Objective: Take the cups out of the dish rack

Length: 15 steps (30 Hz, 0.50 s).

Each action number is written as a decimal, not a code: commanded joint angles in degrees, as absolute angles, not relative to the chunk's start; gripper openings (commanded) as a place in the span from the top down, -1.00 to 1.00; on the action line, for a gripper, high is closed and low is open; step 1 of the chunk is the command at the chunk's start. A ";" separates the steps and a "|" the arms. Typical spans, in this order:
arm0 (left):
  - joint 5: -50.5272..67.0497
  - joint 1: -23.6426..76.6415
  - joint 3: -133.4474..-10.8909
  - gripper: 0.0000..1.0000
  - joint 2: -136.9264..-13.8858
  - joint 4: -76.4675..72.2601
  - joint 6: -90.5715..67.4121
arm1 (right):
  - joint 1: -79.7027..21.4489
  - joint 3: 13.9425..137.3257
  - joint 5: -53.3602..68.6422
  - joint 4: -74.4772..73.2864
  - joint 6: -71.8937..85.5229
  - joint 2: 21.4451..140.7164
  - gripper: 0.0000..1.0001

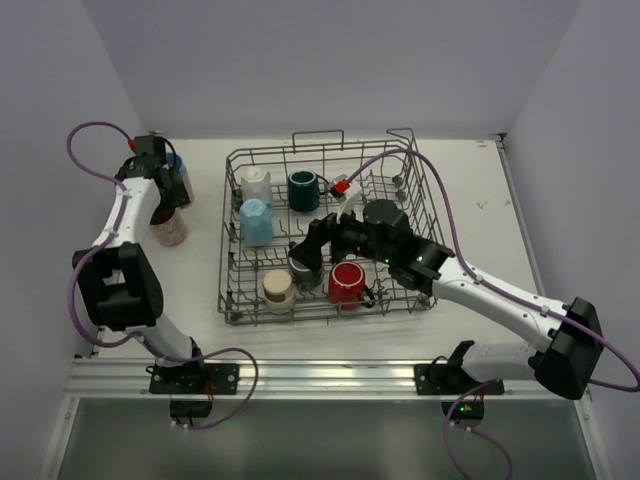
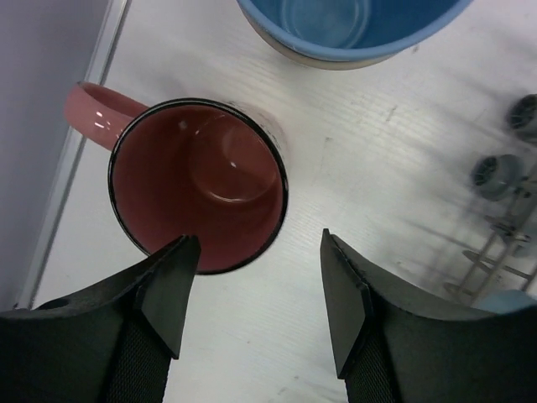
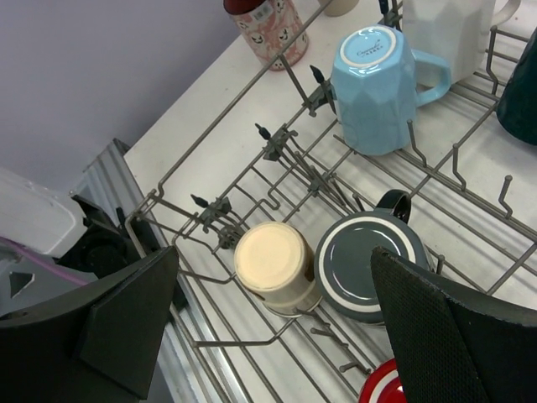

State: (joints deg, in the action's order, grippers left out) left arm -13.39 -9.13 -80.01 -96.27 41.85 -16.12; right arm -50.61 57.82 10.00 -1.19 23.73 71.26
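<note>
The grey wire dish rack (image 1: 425,215) holds several cups upside down: white (image 1: 256,183), dark teal (image 1: 303,190), light blue (image 1: 256,222), beige (image 1: 278,288), red (image 1: 347,283) and dark grey (image 1: 304,266). My right gripper (image 3: 273,323) hangs open and empty above the beige cup (image 3: 273,264) and the dark grey mug (image 3: 369,267). Left of the rack, a pink mug (image 2: 197,185) stands upright on the table beside a blue cup (image 2: 352,25). My left gripper (image 2: 256,294) is open just over the pink mug's near rim, holding nothing.
The rack's upright tines (image 3: 315,180) and its rim wire (image 3: 210,126) surround the cups. The rack's small grey wheels (image 2: 495,172) lie right of the pink mug. The table's left edge (image 2: 71,168) and wall run close to that mug.
</note>
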 commanded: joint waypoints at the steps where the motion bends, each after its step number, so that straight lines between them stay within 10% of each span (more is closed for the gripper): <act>1: -9.17 -9.49 -78.32 -0.33 -90.10 38.85 -19.15 | -50.71 61.26 10.55 -1.32 21.36 73.12 -0.98; 15: 19.83 -7.83 -51.27 -1.00 -50.47 13.28 -26.89 | -51.77 73.12 3.09 -0.35 14.85 89.89 -0.98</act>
State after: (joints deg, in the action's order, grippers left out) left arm 7.75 -8.71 -57.45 -54.87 23.35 -24.03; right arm -51.37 68.95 7.33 -1.98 17.61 86.37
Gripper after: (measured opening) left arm 0.996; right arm 0.989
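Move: Out beyond the open right hand, the light-blue mug lies about 16 cm ahead, 12 cm left and some 16 cm below. Nearby, the gray mug is about 3 cm ahead and straight below on the sideways line, while the white mug stands roughly 12 cm beyond the light-blue one. For the left hand, the light-blue mug is about 22 cm right, 1 cm ahead and 3 cm lower; the just-released pink mug is 4 cm ahead, 2 cm left and 6 cm below. Climbing away from the pink mug, the left hand rises about 14 cm while swinging right and back, tips its fingers up some 40 degrees from their steep downward pointing and opens them fully. The right hand, still wide open and empty, first sinks slightly, then speeds up forward and left over the rack towards the light-blue mug, about 6 cm in all. ##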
